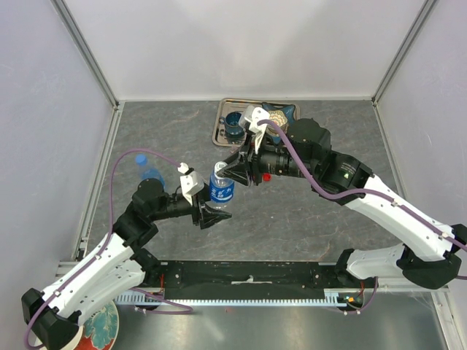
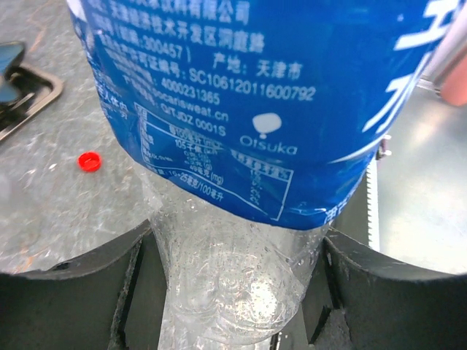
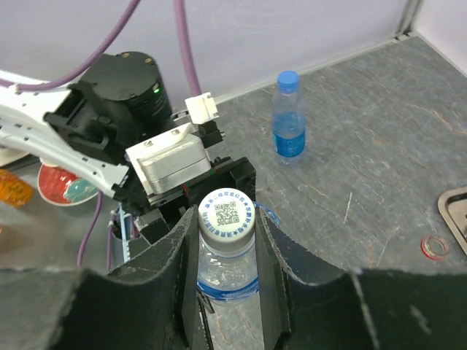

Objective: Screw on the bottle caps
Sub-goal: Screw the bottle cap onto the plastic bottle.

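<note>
A blue-labelled clear bottle (image 1: pixel 222 188) is held between both arms above the table's middle. My left gripper (image 1: pixel 214 216) is shut on its clear lower body (image 2: pixel 233 270), one finger (image 2: pixel 87 284) pressed to each side. A white cap (image 3: pixel 227 211) with a printed code sits on the neck. My right gripper (image 3: pixel 227 222) is shut on this cap, and its fingers (image 3: pixel 175 270) flank the neck. A second bottle (image 1: pixel 151 173) with a blue cap (image 3: pixel 288 76) stands upright to the left. A red cap (image 2: pixel 90 161) lies loose on the table.
A metal tray (image 1: pixel 222 109) at the back holds a dark blue cup (image 1: pixel 233 125). A red and green plate (image 1: pixel 98 328) sits at the near left corner. White walls enclose the table on three sides.
</note>
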`<state>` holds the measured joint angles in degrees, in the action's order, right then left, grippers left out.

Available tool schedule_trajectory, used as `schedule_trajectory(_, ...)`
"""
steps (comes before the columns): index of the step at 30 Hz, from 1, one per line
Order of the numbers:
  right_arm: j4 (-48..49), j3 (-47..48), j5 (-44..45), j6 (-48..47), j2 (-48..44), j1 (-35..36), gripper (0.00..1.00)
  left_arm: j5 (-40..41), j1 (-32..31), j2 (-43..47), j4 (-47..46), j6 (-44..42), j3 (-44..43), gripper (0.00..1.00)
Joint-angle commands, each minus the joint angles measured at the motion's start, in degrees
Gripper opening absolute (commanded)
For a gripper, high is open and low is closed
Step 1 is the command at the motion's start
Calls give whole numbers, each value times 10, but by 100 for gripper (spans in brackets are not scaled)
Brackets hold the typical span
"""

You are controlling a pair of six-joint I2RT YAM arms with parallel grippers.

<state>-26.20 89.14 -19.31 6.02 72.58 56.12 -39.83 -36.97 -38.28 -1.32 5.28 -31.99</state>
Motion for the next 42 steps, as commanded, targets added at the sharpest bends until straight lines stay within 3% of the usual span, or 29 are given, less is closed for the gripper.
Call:
schedule_trajectory(1, -22, -44, 32, 54, 0, 3, 0, 113, 8, 3, -58, -26, -30, 2)
schedule_trajectory(11, -31, -57, 131, 79, -5, 32, 0, 179, 9, 0, -62, -39, -27, 2)
schedule_trajectory(19, -37, -42, 374, 130, 45, 151, 0, 237, 10, -7, -64, -35, -26, 2)
schedule_trajectory(26, -58, -21, 529, 188, 86, 201, 0, 265, 14, -7, -59, -34, -26, 2)
schedule_trajectory(34, -136, 52, 619, 177, 146, 238, 0, 300, 16, -7, -55, -34, -24, 2)
schedule_trajectory(37, -141, 59, 622, 174, 152, 243, 5, 303, 16, -7, -52, -33, -26, 2)
schedule_trajectory(42, -141, 75, 624, 170, 141, 242, 26, 293, 20, -7, -49, -26, -24, 2)
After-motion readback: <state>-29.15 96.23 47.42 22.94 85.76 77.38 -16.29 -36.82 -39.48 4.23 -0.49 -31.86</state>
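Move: The right hand, fingers pointing left, already pinches the white cap on top of the plastic bottle; the bottle's middle is about 9 cm straight below it. The left hand grips the bottle low from the other side, so the cap sits roughly 15 cm above that hand and 2 cm ahead. From the right hand, the second bottle stands some 17 cm ahead, 25 cm left and 30 cm down; the red cap lies about 23 cm ahead, 12 cm right and 40 cm down. Keeping its pinch on the white cap, the right hand swings clockwise by some 45 degrees, slowly at first and then faster, to screw the cap on, while its fingertips drift forward about 4 cm, down almost as far and a little left. The left hand keeps its grip low on the bottle and turns the opposite way, counter-clockwise by just over 20 degrees, carrying the bottle forward about 6.5 cm, and also left and down, under the cap. ##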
